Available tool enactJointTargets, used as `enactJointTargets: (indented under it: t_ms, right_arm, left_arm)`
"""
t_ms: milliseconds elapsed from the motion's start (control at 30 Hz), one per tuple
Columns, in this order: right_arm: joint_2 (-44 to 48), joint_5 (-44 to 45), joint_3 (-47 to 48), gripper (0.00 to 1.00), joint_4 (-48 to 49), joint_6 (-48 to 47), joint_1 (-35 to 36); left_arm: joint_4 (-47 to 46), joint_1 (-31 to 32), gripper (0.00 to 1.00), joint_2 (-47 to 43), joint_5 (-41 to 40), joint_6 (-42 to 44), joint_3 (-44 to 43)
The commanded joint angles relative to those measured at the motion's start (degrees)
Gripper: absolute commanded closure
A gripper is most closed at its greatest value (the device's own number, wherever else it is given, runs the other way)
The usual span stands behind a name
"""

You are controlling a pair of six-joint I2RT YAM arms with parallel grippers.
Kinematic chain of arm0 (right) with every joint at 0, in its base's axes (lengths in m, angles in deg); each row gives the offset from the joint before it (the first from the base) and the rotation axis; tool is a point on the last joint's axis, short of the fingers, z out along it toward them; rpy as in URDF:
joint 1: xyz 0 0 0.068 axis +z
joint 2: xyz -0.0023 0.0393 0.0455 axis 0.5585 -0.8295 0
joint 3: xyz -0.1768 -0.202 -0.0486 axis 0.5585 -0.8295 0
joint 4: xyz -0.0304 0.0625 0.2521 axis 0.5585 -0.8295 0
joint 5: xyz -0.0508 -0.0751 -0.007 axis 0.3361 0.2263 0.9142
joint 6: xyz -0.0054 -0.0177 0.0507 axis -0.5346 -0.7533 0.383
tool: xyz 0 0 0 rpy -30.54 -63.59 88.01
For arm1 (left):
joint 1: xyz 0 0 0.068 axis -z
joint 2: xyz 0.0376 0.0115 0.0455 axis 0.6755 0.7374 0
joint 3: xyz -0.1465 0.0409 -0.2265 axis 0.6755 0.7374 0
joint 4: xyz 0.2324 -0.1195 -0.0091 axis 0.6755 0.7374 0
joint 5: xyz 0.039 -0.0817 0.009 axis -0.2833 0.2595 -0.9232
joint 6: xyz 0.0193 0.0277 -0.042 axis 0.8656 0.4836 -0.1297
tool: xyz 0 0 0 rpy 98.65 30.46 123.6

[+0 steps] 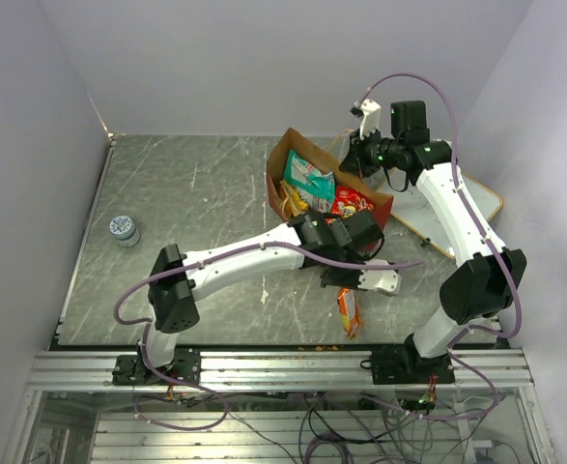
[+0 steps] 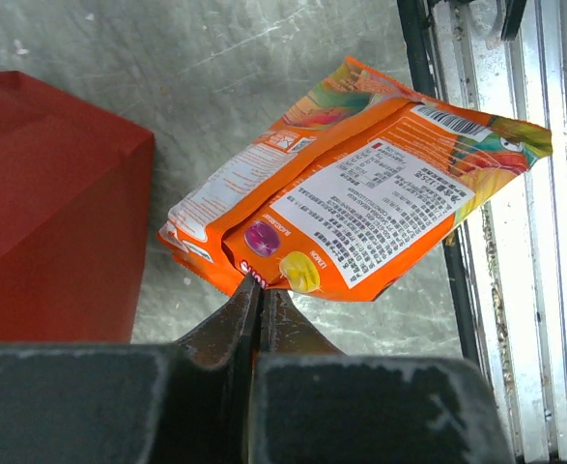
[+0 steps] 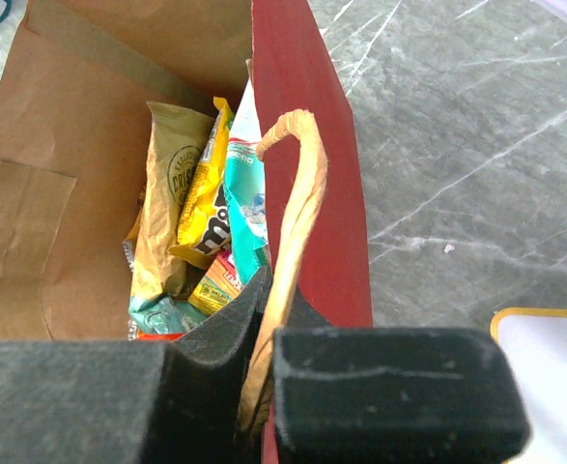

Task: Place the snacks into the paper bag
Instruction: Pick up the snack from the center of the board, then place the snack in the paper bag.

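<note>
The paper bag (image 1: 281, 164), red outside and brown inside, stands open at the middle back of the table. It holds several snacks: a gold packet (image 3: 172, 184), a yellow packet (image 3: 204, 198) and a teal packet (image 3: 244, 184). My right gripper (image 3: 281, 290) is shut on the bag's tan handle (image 3: 297, 184) at the rim; in the top view the right gripper (image 1: 353, 155) is at the bag's far right corner. My left gripper (image 2: 261, 290) is shut on the edge of an orange flat pack (image 2: 360, 193), which hangs in the air above the table's front part (image 1: 349, 311), in front of the red bag wall (image 2: 51, 203).
A small round tin (image 1: 124, 229) stands at the table's left side. A white board with a yellow rim (image 1: 481, 198) lies at the right under my right arm and shows in the right wrist view (image 3: 553, 387). The metal rail (image 2: 544, 290) runs along the table's near edge.
</note>
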Motion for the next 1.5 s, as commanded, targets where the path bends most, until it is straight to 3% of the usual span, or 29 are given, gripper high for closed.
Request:
enactJointTargets:
  t_ms: [0, 200, 400, 700, 933, 1133, 1467]
  right_arm:
    - [1.9, -0.4, 0.0, 1.00, -0.8, -0.4, -0.5]
    - [1.1, -0.9, 0.4, 1.00, -1.0, -0.4, -0.6]
    - [1.6, -0.9, 0.3, 1.00, -1.0, -0.4, -0.5]
    - [2.1, -1.4, -0.2, 1.00, -0.7, -0.5, -0.5]
    - [2.3, -1.6, -0.3, 1.00, -0.7, -0.5, -0.6]
    - [2.3, -1.7, -0.4, 1.00, -0.8, -0.5, -0.6]
    - [2.2, -2.1, -0.5, 1.00, -0.6, -0.5, -0.6]
  left_arm:
    - [2.3, -0.8, 0.93, -5.6, 1.8, 2.4, -4.4]
    - [1.3, -1.6, 0.93, -10.2, 1.2, 2.1, -8.2]
    - [-4.7, -4.0, 0.93, -14.9, -4.3, -0.1, -9.6]
    - [-11.5, -14.8, 0.93, -15.4, -5.0, -9.7, -16.5]
    - [-19.0, -22.0, 0.93, -17.2, -7.0, -12.0, -11.0]
    - [-18.2, -27.2, 0.93, -14.5, -5.5, -11.0, -10.7]
    - [-17.0, -29.5, 0.93, -12.5, -2.1, -9.5, -8.4]
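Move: The orange snack already hangs shut in the left gripper. The paper bag it goes to has its middle about 21 cm ahead and 3 cm left, some 5 cm lower. Inside, the red snack lies about 19 cm ahead and 2 cm right of this hand, the teal one 24 cm ahead and 7 cm left, both some 4 cm below. From the right hand, the bag's middle is about 5 cm back, 5 cm left and 14 cm down. Lift the left gripper nearly straight up first, about 15 cm, then keep rising while swinging forward some 22 cm and left 12 cm, to carry the pinched orange snack over the bag's mouth. Tilt the fingers up from steep towards level and turn counter-clockwise on the way, then sink about 3 cm, still gripping. Hold the right gripper still, closed on the bag's handle. ##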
